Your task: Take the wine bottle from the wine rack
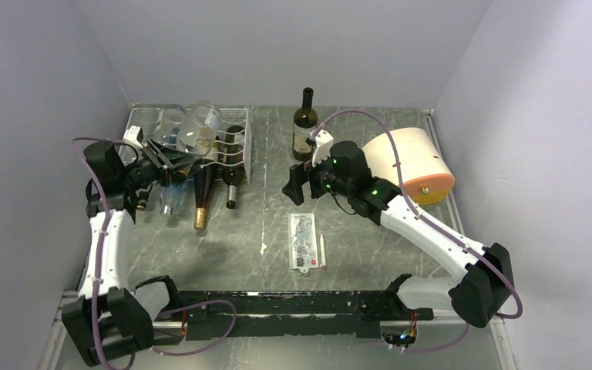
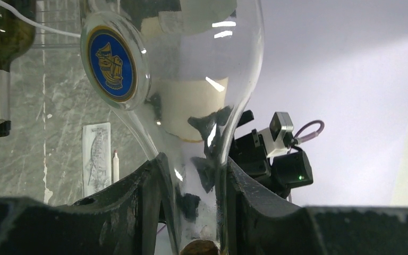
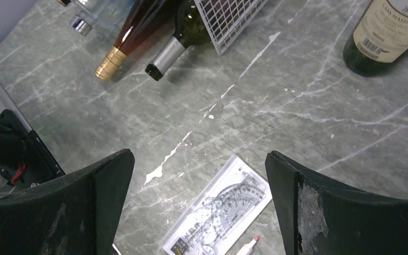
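Note:
My left gripper is shut on the neck of a clear glass wine bottle. The bottle is tilted up above the white wire wine rack at the back left. In the left wrist view the wine bottle carries a round blue label, and its neck sits between the black fingers with a cork at the bottom. Several other bottles lie on the wine rack with their necks pointing toward me. My right gripper hangs open over the middle of the table, holding nothing.
A dark green bottle stands upright behind the right gripper. A peach-coloured roll lies at the right. A packaged protractor and a pen lie in the table's middle. Grey walls close in on the left, back and right.

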Controlling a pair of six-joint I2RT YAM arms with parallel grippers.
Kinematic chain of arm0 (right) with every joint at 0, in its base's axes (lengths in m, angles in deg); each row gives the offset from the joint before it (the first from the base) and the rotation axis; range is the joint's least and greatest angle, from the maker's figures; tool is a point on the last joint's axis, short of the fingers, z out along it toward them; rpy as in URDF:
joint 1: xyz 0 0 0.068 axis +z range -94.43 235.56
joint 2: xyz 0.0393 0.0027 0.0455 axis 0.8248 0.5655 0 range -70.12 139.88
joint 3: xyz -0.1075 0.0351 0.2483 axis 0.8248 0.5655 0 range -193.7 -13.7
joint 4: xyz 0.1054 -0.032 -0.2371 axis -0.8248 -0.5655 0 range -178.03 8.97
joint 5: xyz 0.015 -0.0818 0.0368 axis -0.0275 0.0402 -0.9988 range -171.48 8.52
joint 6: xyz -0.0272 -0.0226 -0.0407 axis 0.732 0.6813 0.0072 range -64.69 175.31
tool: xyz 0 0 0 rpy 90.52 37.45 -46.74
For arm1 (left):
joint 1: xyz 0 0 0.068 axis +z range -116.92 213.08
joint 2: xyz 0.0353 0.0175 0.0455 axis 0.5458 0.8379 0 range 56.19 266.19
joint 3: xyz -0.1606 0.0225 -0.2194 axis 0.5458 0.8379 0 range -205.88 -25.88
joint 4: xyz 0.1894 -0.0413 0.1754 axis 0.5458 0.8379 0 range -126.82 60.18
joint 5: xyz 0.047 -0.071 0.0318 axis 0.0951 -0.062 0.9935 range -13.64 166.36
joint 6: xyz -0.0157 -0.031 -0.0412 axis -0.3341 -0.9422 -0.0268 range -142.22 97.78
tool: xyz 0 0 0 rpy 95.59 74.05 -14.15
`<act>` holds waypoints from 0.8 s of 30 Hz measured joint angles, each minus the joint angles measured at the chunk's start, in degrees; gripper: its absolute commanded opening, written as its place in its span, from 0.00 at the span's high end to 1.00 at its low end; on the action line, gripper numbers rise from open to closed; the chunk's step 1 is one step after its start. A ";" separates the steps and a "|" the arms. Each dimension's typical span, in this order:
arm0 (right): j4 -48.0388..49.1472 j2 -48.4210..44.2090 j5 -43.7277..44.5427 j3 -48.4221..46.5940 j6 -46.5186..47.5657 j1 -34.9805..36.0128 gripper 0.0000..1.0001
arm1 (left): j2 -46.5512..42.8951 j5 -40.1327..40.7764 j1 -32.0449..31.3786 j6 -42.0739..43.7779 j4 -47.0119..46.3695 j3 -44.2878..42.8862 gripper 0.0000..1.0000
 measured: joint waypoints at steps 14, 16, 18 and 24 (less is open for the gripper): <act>-0.59 0.31 0.31 -1.81 0.70 0.76 0.00 | -10.29 4.83 -15.98 5.20 11.52 2.34 0.93; -0.85 0.31 0.31 -1.95 1.68 1.51 0.00 | -10.80 5.92 -18.93 5.84 13.27 3.65 0.93; -0.85 0.24 0.37 -1.92 2.93 2.89 0.00 | -11.82 7.45 -21.62 6.21 15.28 5.46 0.93; 2.21 0.17 1.18 -1.86 9.18 11.74 0.00 | -14.32 12.37 -26.69 6.86 22.80 8.17 0.93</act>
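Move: The left gripper already holds the clear bottle by its neck, body up over the rack. The open right gripper, its meeting place, is about 25 cm to the right, 2 cm back and 6 cm below. About 20 cm below the left hand lie the brown bottle, some 8 cm ahead, and the dark bottle, 11 cm ahead and 8 cm right. From the right gripper, the clear bottle's middle is roughly 20 cm left, 9 cm ahead and 10 cm higher. Keep the left fingers shut on the clear bottle's neck and swing it off over the rack's front, about 12 cm back and 10 cm right towards the right gripper; rise slightly first, then sink, ending some 7 cm lower, turning clockwise nearly 20 degrees and tipping down a little. Hold the right gripper wide open almost still, then late on bring it about 5 cm left and 5 cm back to meet the bottle, turning counter-clockwise. ##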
